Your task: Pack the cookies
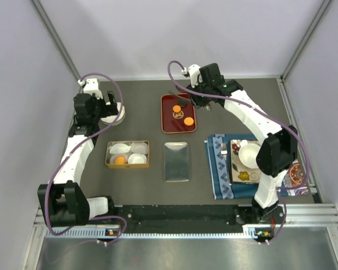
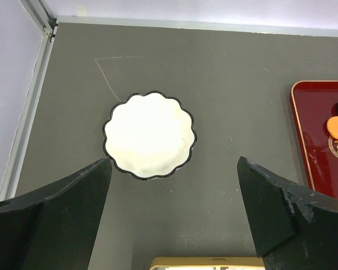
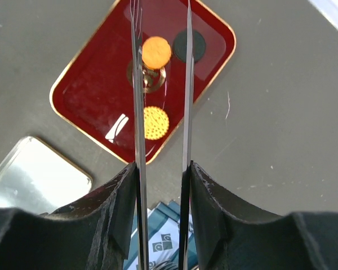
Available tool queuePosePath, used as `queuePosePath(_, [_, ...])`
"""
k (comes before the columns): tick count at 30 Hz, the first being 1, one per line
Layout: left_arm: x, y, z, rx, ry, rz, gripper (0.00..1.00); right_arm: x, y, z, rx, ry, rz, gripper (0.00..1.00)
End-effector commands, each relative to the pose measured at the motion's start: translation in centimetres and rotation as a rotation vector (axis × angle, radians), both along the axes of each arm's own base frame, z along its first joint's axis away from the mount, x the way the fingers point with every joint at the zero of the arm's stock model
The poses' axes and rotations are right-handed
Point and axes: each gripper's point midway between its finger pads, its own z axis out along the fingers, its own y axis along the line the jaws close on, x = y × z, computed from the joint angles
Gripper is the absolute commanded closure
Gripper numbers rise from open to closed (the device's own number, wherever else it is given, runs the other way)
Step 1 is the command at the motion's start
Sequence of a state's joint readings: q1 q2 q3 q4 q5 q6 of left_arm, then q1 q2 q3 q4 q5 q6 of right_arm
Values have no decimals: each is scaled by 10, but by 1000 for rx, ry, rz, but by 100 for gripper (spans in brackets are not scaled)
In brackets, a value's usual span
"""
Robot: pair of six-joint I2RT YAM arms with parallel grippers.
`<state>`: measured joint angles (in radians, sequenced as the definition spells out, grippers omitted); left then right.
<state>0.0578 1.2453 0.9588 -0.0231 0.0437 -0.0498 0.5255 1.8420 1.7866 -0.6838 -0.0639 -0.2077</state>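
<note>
Two orange cookies (image 1: 177, 109) (image 1: 188, 121) and a black cookie (image 1: 184, 103) lie on the red tray (image 1: 168, 126). In the right wrist view the same orange cookies (image 3: 156, 52) (image 3: 156, 123) and black cookie (image 3: 189, 45) show on the tray (image 3: 90, 84). My right gripper (image 3: 160, 169) (image 1: 201, 100) is shut on metal tongs (image 3: 187, 84), whose blades hang over the tray with nothing between them. Another orange cookie (image 1: 120, 160) sits in the gold box (image 1: 127, 142) among white paper cups. My left gripper (image 2: 174, 169) (image 1: 104, 104) is open and empty, over the table near a white scalloped dish (image 2: 149, 135).
A silver lid (image 1: 176, 161) lies between the box and a blue patterned cloth (image 1: 217, 163). On the cloth stand a square plate (image 1: 236, 169) with a white bowl (image 1: 249, 154) and a fork (image 1: 223, 148). The box's rim (image 2: 205, 261) shows under the left gripper.
</note>
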Motion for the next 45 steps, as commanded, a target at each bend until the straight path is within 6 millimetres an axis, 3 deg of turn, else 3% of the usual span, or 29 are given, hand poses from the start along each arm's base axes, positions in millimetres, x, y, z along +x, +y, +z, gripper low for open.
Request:
queuePosePath(1, [1, -1, 17, -1, -61, -9, 1, 9, 2, -11, 57, 20, -7, 59])
queuePosePath(9, [0, -3, 13, -8, -55, -20, 1, 8, -5, -49, 65, 114, -13, 58])
queuePosePath(20, [-1, -3, 11, -4, -52, -18, 1, 9, -6, -70, 47, 148, -13, 58])
queuePosePath(45, [1, -3, 13, -2, -58, -23, 1, 14, -15, -87, 30, 172, -20, 57])
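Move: Still holding the tongs, the right hand is above the red tray; the orange cookie by the logo lies about 6 cm ahead, 7 cm to its left and some 19 cm below. The black cookie is roughly 9 cm ahead and 4 cm left, the lower orange cookie about 1 cm ahead and 2 cm left, both as far below. From the left hand the aimed-at orange cookie is around 28 cm right, 7 cm ahead and 21 cm down. Down goes the right hand, about 8 cm, most of it quickly at the start and then just creeping lower, with a slight drift to the right. The wrist tips some 10 degrees steeper while the fingers keep their unchanged grip on the tongs, bringing the tong tips down over the orange cookie by the tray's logo; whether they touch it can't be seen. ##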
